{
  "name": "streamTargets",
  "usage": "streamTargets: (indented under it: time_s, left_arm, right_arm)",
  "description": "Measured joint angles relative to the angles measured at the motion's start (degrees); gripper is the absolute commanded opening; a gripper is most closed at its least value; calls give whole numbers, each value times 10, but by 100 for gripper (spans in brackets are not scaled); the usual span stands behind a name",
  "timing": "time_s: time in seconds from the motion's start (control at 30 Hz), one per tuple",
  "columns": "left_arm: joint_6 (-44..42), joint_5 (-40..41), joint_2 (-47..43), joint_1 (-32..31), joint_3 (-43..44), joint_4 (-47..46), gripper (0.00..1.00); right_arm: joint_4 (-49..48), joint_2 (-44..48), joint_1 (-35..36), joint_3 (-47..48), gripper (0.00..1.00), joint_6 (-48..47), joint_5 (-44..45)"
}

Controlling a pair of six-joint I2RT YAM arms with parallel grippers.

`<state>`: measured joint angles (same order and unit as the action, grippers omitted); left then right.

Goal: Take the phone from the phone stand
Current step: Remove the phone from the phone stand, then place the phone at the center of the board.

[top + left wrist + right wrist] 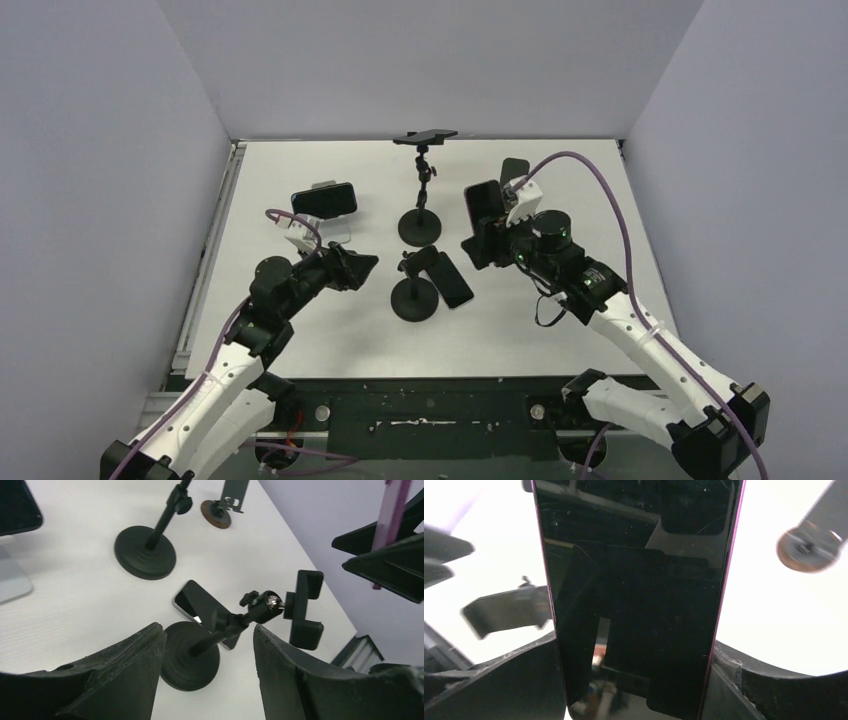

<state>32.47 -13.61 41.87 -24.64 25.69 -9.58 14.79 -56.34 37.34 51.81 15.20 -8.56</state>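
A short black phone stand (414,299) stands mid-table, its clamp (303,608) empty. A dark phone (455,282) lies flat on the table right beside the stand's base (190,656). My left gripper (362,266) hovers just left of this stand, open, with nothing between its fingers (125,670). In its wrist view the stand's stem shows beyond the gap. My right gripper (482,243) holds a second, pink-edged phone (636,580) upright at centre right. Its fingers (744,680) press both long edges of that phone.
A tall stand (420,226) at centre back carries a phone (425,136) on top. A white stand holding a phone (324,199) is at the left, close to my left arm. Another stand (515,168) rises behind my right gripper. Walls enclose three sides.
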Motion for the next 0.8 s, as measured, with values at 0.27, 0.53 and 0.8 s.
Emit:
streamTargets:
  time_s: [0.27, 0.53, 0.8]
  left_arm:
    - [-53, 70, -31, -4, 11, 61, 63]
    - [-69, 76, -49, -23, 14, 73, 63]
    - [-77, 76, -67, -35, 14, 74, 63]
  right_arm:
    - [40, -77, -150, -55, 0, 1, 9]
    - [27, -220, -148, -54, 0, -13, 20]
    - [8, -353, -148, -24, 0, -40, 42]
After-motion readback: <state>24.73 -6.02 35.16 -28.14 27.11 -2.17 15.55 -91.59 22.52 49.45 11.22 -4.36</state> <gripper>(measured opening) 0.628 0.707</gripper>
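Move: The right hand still holds the phone it took off the stand; the bare table spot it is bringing it to lies about 7 cm ahead, 9 cm to its right and 24 cm down. The phone already on the table is some 4 cm left and 1 cm ahead, 24 cm below; the emptied stand is 11 cm left and 3 cm back, 17 cm lower. From the left hand that spot is roughly 10 cm ahead, 29 cm right and 20 cm down. Down fast, about 23 cm in all, the right hand carries the phone towards the bare table beside the lying phone, first swinging some 8 cm right and a little forward as it sinks, then dropping almost straight. Its fingers tip steeply downward while turning slightly clockwise, bringing the phone nearly flat, and keep their grip. The empty left hand drifts about 2 cm left, then eases slightly back and up. ##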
